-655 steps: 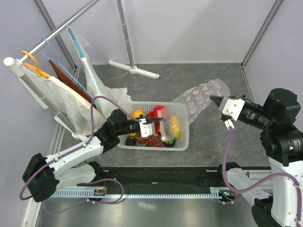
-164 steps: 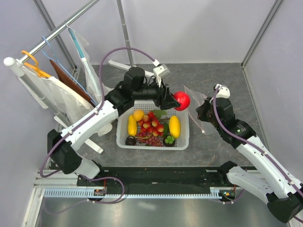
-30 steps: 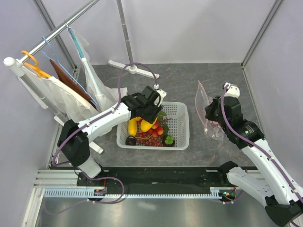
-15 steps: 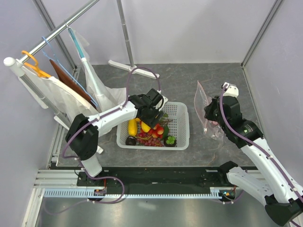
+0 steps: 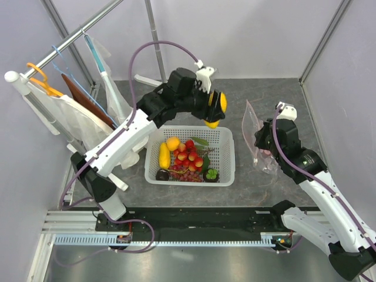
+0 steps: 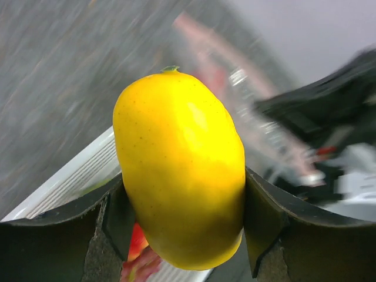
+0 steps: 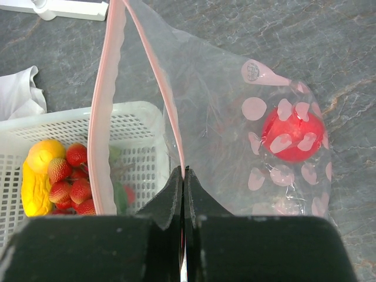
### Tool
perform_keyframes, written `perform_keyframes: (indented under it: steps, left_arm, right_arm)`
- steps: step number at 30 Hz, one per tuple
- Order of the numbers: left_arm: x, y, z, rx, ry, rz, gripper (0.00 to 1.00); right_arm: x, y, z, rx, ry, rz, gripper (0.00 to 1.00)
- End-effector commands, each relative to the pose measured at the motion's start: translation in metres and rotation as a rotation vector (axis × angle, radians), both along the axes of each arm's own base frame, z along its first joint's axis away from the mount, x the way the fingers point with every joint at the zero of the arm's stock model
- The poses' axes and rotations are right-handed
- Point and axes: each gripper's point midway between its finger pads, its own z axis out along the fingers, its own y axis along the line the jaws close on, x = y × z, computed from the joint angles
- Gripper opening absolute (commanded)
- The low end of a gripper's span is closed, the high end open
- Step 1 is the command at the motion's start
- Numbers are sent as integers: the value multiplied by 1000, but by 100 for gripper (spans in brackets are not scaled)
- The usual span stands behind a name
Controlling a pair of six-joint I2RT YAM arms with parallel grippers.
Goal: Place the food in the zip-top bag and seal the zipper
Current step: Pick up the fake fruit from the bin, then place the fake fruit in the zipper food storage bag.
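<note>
My left gripper (image 5: pixel 212 110) hangs above the far right corner of the white mesh basket (image 5: pixel 225 170), shut on a yellow mango (image 5: pixel 220 104). In the left wrist view the mango (image 6: pixel 179 170) fills the space between both fingers (image 6: pixel 114 220). The basket holds another mango (image 5: pixel 164 155), an orange (image 5: pixel 172 143), red-yellow small fruits (image 5: pixel 189 154), grapes (image 5: pixel 187 174) and mangosteens (image 5: pixel 210 174). To the right, my right gripper (image 7: pixel 184 171) is shut on the pink zipper (image 7: pixel 171 111) of the zip-top bag (image 7: pixel 223 100), holding its mouth open. A red pomegranate (image 7: pixel 292 134) lies inside the bag (image 5: pixel 251 124).
A clothes rack with hangers (image 5: pixel 41 76) and hanging white bags (image 5: pixel 120 108) stands at the left. A white stand base (image 5: pixel 164 84) lies on the far floor. Green leaves (image 5: pixel 198 141) lie in the basket. Bare grey tabletop (image 5: pixel 235 94) lies behind the basket.
My left gripper has lifted the yellow mango out of the basket and swung up and right toward the bag. The right arm holds the bag as before.
</note>
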Motion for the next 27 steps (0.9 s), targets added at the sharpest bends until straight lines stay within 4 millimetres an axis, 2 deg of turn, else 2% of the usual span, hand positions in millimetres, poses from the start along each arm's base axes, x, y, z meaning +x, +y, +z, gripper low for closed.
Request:
perform_keyframes:
  steps: [1,2,7,12,16,19,21,23,27]
  left_arm:
    - [-22,-45,61,-322,179,-61,53]
    - [-21,-51,71,-376,180,-70,53]
    - [-20,-72,68,-488,279,-61,52]
    - [-19,-98,54,-509,349,-76,51]
    - [-18,-109,44,-498,347,-73,51]
    - [-19,-113,26,-454,361,-43,50]
    - [-17,-113,6,-409,368,-18,50]
    - [-17,-106,-19,-326,385,15,49]
    - [-15,-91,-48,-209,363,59,46]
  right_arm:
    - [6,-3,22,18,-55,-32,0]
    - [6,-3,22,24,-54,-33,0]
    - [5,4,23,62,-52,-15,0]
    - [3,14,21,128,-38,8,0]
    - [5,17,24,143,-40,13,0]
    - [6,18,25,154,-41,13,0]
    - [7,19,26,157,-41,10,0]
    - [8,18,29,160,-47,7,0]
    - [8,16,34,154,-58,2,0]
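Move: The left hand already holds the yellow mango high above the table. The bag's open mouth lies about 15 cm to its right, 2 cm back and some 9 cm lower; the basket's middle is 10 cm left, 7 cm back and 22 cm down; the red fruit in the bag is 23 cm right, 7 cm back and 20 cm down. From the right hand, pinching the rim, the mouth's middle is 6 cm ahead, 3 cm left and 3 cm lower. Rightward, about 10 cm, the left hand carries the mango away from over the basket towards the bag's mouth, first lifting some 6 cm, then sinking again to slightly below its starting height. Its wrist turns roughly 30 degrees, bringing the fingers to point more squarely right, grip kept. The right hand still pinches the rim, easing slightly left and rolling a little. ##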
